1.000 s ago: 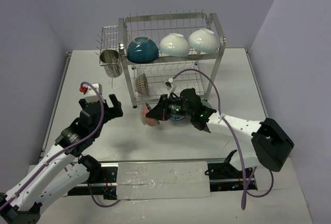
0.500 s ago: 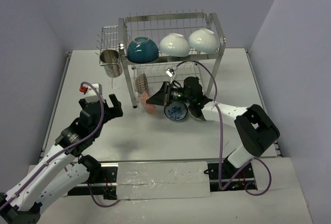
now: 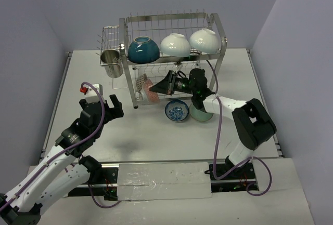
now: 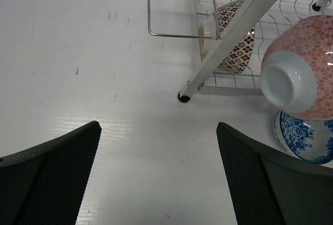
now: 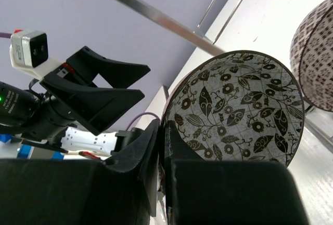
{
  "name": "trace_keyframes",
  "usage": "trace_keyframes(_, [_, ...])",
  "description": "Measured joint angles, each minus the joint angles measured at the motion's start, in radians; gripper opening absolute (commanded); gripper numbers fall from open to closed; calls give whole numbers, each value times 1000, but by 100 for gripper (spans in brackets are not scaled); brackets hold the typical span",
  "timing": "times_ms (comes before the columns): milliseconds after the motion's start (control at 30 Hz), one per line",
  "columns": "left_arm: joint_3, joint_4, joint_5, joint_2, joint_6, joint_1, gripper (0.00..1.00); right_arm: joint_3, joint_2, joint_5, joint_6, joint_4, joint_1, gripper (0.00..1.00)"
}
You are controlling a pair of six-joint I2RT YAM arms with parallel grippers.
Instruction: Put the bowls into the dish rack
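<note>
The dish rack (image 3: pixel 218 53) carries a teal bowl (image 3: pixel 143 50) and two white bowls (image 3: pixel 175 44) on its top tier. On the lower tier a brown-patterned bowl (image 3: pixel 141 82) stands on edge. My right gripper (image 3: pixel 160 89) is shut on the rim of a red patterned bowl (image 3: pixel 152 92), held tilted at the lower tier's front beside it. In the right wrist view the gripper (image 5: pixel 165 131) pinches the leaf-printed red bowl (image 5: pixel 239 105). A blue-white bowl (image 3: pixel 177 111) and a pale green bowl (image 3: pixel 202 114) sit on the table. My left gripper (image 3: pixel 106 105) hangs open over bare table, fingers (image 4: pixel 57 173) wide.
A steel cup (image 3: pixel 111 63) hangs on the left of the rack at its small side basket (image 3: pixel 110 37). The rack's front left leg (image 4: pixel 182 97) lies just ahead of my left gripper. Grey walls close in on both sides of the table (image 3: pixel 93 79).
My right gripper has carried the red bowl up and back from the table to the rack's lower tier, uncovering the blue-white and pale green bowls. The left arm has stayed still.
</note>
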Motion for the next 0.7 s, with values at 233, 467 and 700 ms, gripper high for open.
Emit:
trace_keyframes(233, [0, 0, 0, 0, 0, 0, 99, 0, 3, 34, 3, 45, -31, 0])
trace_keyframes(467, [0, 0, 0, 2, 0, 1, 99, 0, 53, 109, 43, 154, -38, 0])
trace_keyframes(700, [0, 0, 0, 1, 0, 1, 99, 0, 151, 179, 111, 271, -50, 0])
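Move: The slot for the held red-patterned bowl, in the lower tier of the dish rack, lies about 8 cm ahead of the right hand, 3 cm to its left and roughly 8 cm below. The brown-patterned bowl already racked stands some 7 cm ahead and 7 cm left, about as low. The blue-white bowl on the table is about 6 cm back, 9 cm right and 16 cm down. From the left hand the slot is about 15 cm ahead, 24 cm right and 6 cm below. The red-patterned bowl, still pinched at its rim, is carried forward about 6 cm by the right arm into the space over the lower tier, towards the slot beside the brown-patterned bowl, drifting slightly right. The hand rises about 1 cm, then sinks about 2 cm while turning some 15 degrees clockwise; its fingers keep their hold. ##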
